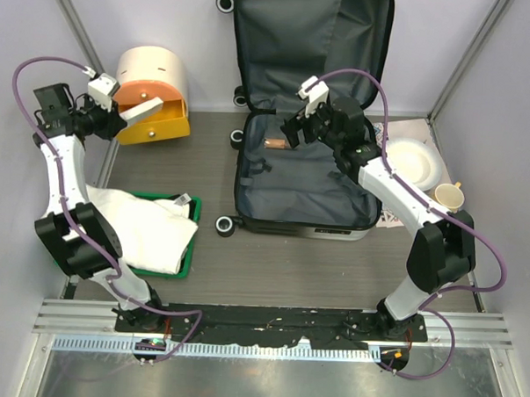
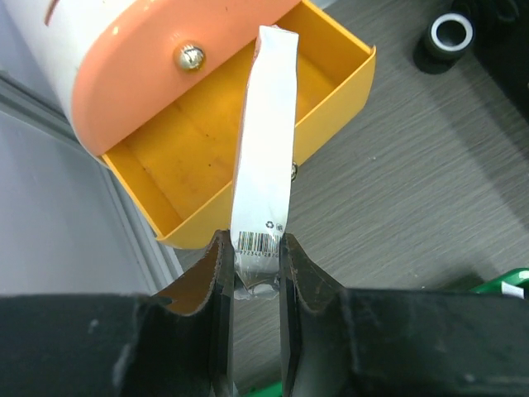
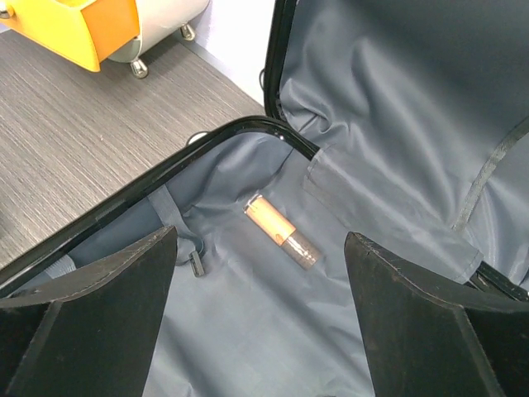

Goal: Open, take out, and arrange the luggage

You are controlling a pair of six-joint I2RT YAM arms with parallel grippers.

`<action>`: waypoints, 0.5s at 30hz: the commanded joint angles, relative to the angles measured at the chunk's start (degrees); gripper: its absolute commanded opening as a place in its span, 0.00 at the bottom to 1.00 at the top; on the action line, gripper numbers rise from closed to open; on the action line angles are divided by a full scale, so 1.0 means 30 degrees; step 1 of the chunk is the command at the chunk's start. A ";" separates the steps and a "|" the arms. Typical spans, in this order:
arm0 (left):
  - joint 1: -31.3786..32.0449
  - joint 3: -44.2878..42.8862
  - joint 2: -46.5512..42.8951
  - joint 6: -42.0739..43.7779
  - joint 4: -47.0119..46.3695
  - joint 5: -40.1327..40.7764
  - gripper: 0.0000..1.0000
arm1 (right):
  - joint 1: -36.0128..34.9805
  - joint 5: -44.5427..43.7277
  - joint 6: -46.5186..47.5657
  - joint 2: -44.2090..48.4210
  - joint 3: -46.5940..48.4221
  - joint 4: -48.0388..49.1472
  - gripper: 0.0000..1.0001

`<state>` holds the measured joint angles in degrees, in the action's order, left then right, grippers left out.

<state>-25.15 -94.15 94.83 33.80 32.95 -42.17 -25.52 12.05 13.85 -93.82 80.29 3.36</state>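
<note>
The luggage [image 1: 305, 187] lies open on the table with its lid [image 1: 311, 42] leaning against the back wall, dark grey lining showing. A small tan-and-clear bottle [image 3: 279, 230] rests in the far corner of the base, also seen from above as the bottle [image 1: 276, 144]. My right gripper [image 3: 260, 240] hovers open above it, nothing between its fingers; from above the right gripper [image 1: 290, 134] is over the base's far left corner. My left gripper [image 2: 251, 248] is shut on the crimped end of a white tube [image 2: 269, 141], held over the orange drawer [image 2: 173, 157] of the cream cylinder [image 1: 152, 70].
A green tray [image 1: 188, 257] holding folded white cloth [image 1: 145, 228] sits at the near left. A white plate [image 1: 412, 161] and a cup [image 1: 450, 198] stand right of the luggage. A black luggage wheel [image 2: 451, 33] is near the drawer.
</note>
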 commanded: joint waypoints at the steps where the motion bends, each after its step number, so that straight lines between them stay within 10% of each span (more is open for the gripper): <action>1: 0.0003 -0.1575 0.0821 0.1388 0.0910 -0.0618 0.00 | -0.0020 -0.0267 -0.0309 0.0834 -0.0337 0.1108 0.87; 15: 0.0414 -0.4884 0.4774 0.1917 0.0005 0.0551 0.21 | 0.0186 -0.0151 -0.0309 0.1185 -0.0601 0.0932 0.87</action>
<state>-24.32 -104.29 107.15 38.28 35.57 -41.06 -25.26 11.84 13.50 -93.62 77.82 3.73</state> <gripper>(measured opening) 0.221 0.873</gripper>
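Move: The left hand holds the white packet by its near end. The open yellow drawer lies roughly 8 cm ahead, 7 cm to its right and 8 cm lower. The round-topped cabinet stands some 17 cm ahead and 6 cm right, and the green bin about 25 cm back, 3 cm left and well below. From the right hand the drawer is about 40 cm left and 5 cm ahead; the orange tube lies some 6 cm ahead, 3 cm left, 17 cm below. Down first, then mostly forward: the left arm keeps its pinch on the packet's near end and brings it towards the open drawer, sinking about 3 cm and reaching some 4 cm forward with a slight drift left, the wrist almost unturned. The right hand, empty and open, sinks about 2 cm above the suitcase and stays there. ##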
